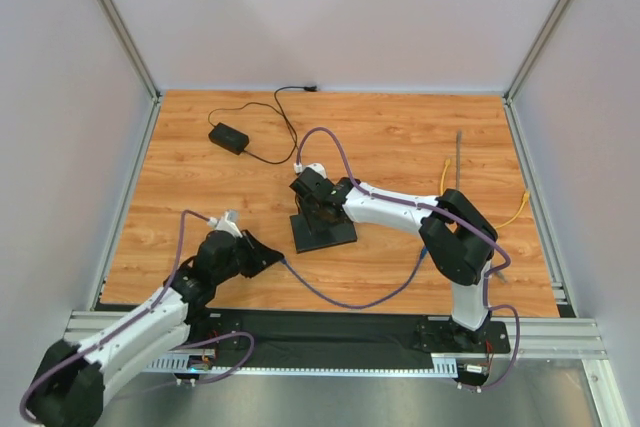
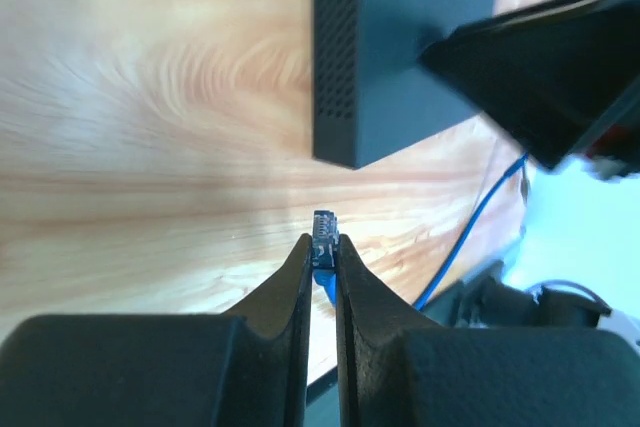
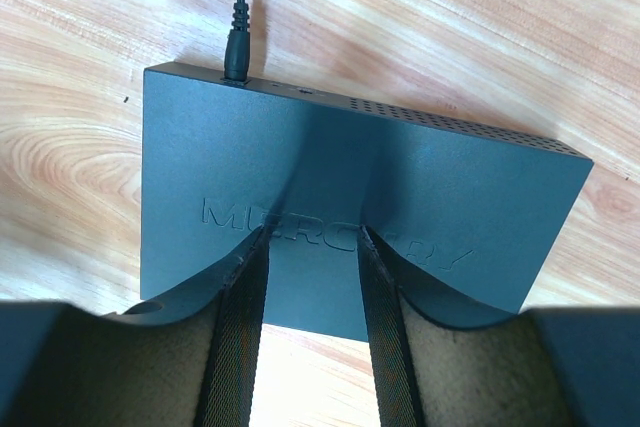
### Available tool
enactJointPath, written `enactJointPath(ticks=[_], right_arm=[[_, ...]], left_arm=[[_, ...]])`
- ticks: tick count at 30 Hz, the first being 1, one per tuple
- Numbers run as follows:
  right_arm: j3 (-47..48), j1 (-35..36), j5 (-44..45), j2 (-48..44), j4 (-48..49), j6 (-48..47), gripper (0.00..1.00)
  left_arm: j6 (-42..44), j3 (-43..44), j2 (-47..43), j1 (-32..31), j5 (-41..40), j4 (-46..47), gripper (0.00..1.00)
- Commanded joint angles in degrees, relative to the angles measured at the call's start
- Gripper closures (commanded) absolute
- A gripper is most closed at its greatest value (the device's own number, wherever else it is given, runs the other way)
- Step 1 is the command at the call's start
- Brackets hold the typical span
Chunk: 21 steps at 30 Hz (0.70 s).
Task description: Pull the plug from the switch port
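Note:
The switch (image 1: 324, 230) is a flat matte-black box lying mid-table. In the right wrist view the switch (image 3: 430, 187) fills the frame, with a black power lead (image 3: 237, 42) plugged into its far edge. My right gripper (image 1: 315, 194) is open, and its fingertips (image 3: 240, 277) rest on the switch's top face. My left gripper (image 2: 323, 244) is shut on a small blue plug (image 2: 324, 227). It holds the plug clear of the switch (image 2: 400, 37), with a gap of bare table between them. In the top view my left gripper (image 1: 268, 254) sits left of the switch.
The plug's cable (image 1: 350, 300) loops along the table toward the right arm. A black power-adapter brick (image 1: 228, 137) with its cord lies at the back left. Yellow cables (image 1: 516, 209) and a dark rod (image 1: 458, 152) lie at the right. White walls enclose the table.

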Motion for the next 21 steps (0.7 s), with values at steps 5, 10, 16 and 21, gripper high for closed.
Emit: enactJointPath(ticks=[5, 10, 16, 21], right_arm=[[-2.44, 1.19, -9.62, 4.86, -3.26, 0.86, 0.56], [-0.86, 1.11, -12.26, -0.49, -5.46, -2.66, 0.44], [-4.7, 1.11, -19.45, -12.6, -5.74, -10.99, 0.32], [-11.22, 2.6, -35.01, -20.97, -1.78, -16.72, 0.3]], left_arm=[[9.71, 10.22, -13.79, 0.34, -9.35, -33.52, 1.0], [10.42, 11.01, -12.73, 0.26, -5.74, -30.27, 1.0], [14.9, 18.91, -14.92, 0.26, -3.98, -33.59, 1.0], [16.31, 23.76, -15.54, 0.26, -1.7, -35.8, 1.0]])
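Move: My left hand already holds the blue plug, clear of the switch. The switch's middle lies about 6 cm ahead and 9 cm right of that hand, some 3 cm lower. From my right hand, the blue plug is roughly 8 cm back and 7 cm left; the switch is right under the fingertips, centred 1 cm right. The blue cable's slack bend lies some 17 cm back and 8 cm right of my right hand, the power plug 5 cm ahead and 3 cm left. I let go of holding the switch down: my right fingers spread wider and come off its lid, then that hand swings back about 9 cm and up 5 over the near edge towards the slack blue cable, turning some 20 degrees counter-clockwise. Meanwhile my left hand keeps its pinch on the blue plug and lifts it about 9 cm in all, dipping briefly partway and drifting slightly left. ##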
